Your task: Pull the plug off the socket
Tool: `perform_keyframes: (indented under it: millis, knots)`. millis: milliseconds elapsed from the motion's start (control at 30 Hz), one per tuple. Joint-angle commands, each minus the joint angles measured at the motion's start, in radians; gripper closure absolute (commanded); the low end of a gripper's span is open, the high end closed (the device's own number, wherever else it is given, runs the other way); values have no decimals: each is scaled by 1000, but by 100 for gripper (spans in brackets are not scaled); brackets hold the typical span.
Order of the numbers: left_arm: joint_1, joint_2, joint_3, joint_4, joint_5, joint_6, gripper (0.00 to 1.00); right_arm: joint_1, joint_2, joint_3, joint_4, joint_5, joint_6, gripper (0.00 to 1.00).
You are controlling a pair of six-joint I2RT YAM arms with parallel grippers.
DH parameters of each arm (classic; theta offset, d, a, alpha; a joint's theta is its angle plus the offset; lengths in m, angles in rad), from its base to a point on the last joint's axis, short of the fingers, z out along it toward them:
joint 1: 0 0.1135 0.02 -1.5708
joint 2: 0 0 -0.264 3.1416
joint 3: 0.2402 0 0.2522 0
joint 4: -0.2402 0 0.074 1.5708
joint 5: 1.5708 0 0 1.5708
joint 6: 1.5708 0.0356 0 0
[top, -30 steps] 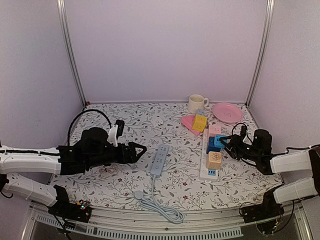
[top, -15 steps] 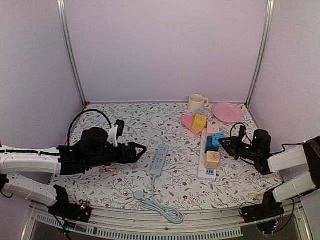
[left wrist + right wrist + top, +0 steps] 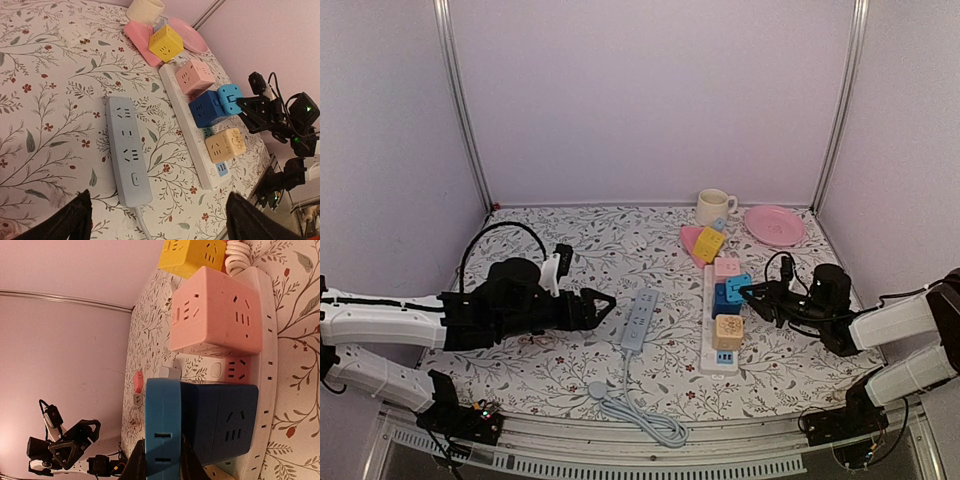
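Observation:
A white power strip lies right of centre and carries a pink cube, a dark blue cube and a tan cube. A light blue plug sits on the dark blue cube's right side. My right gripper is shut on this plug. In the right wrist view its fingers clamp the plug, which still touches the dark blue cube. My left gripper is open and empty, just left of a grey-blue power strip. The left wrist view shows the grey-blue strip and the white strip.
A yellow cube rests on a pink object at the white strip's far end. A cream mug and a pink plate stand at the back right. The grey strip's cable coils near the front edge. Walls enclose three sides.
The white strip with its cubes has slid left toward the table's middle, and my right gripper moved left with it, still on the light blue plug. The left arm has barely moved.

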Motion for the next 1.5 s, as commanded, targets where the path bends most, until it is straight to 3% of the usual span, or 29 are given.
perform_keyframes:
  millis: [0,267,533,833,1167,1467]
  knots:
    - [-22,17,16,22,-9,-3,7,90,-7,48,74,-9,-1,97]
    - [-25,59,16,55,17,-6,7,202,56,119,81,10,-1,97]
    - [-25,134,11,135,82,-13,7,250,131,182,195,-40,45,97]
    - [-25,240,27,228,137,-22,7,311,146,272,197,-43,49,98]
    - [-24,411,147,277,167,-16,8,348,166,269,212,-25,42,97]
    - [-26,617,318,217,168,-2,10,355,190,224,278,-25,61,98]
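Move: The navy block, on the white strip with the light blue plug in it, stands about 25 cm right of the open left gripper, 5 cm ahead and 7 cm lower. From the right hand, which already pinches the light blue plug, it is some 4 cm left, level, 3 cm lower. On the same strip the pink block sits 7 cm beyond the navy one and the peach block 7 cm nearer. The grey socket strip lies 6 cm right of the left hand, 4 ahead, 14 below. The light blue plug stays pinched in the right fingers and is carried about 12 cm left and 4 cm back, rising slightly late on and swinging some 20 degrees counter-clockwise, towards the left gripper. The left hand sinks first, then swings right with gathering speed, about 10 cm in all, and finally a little forward, fingers still wide open, towards the navy block. ##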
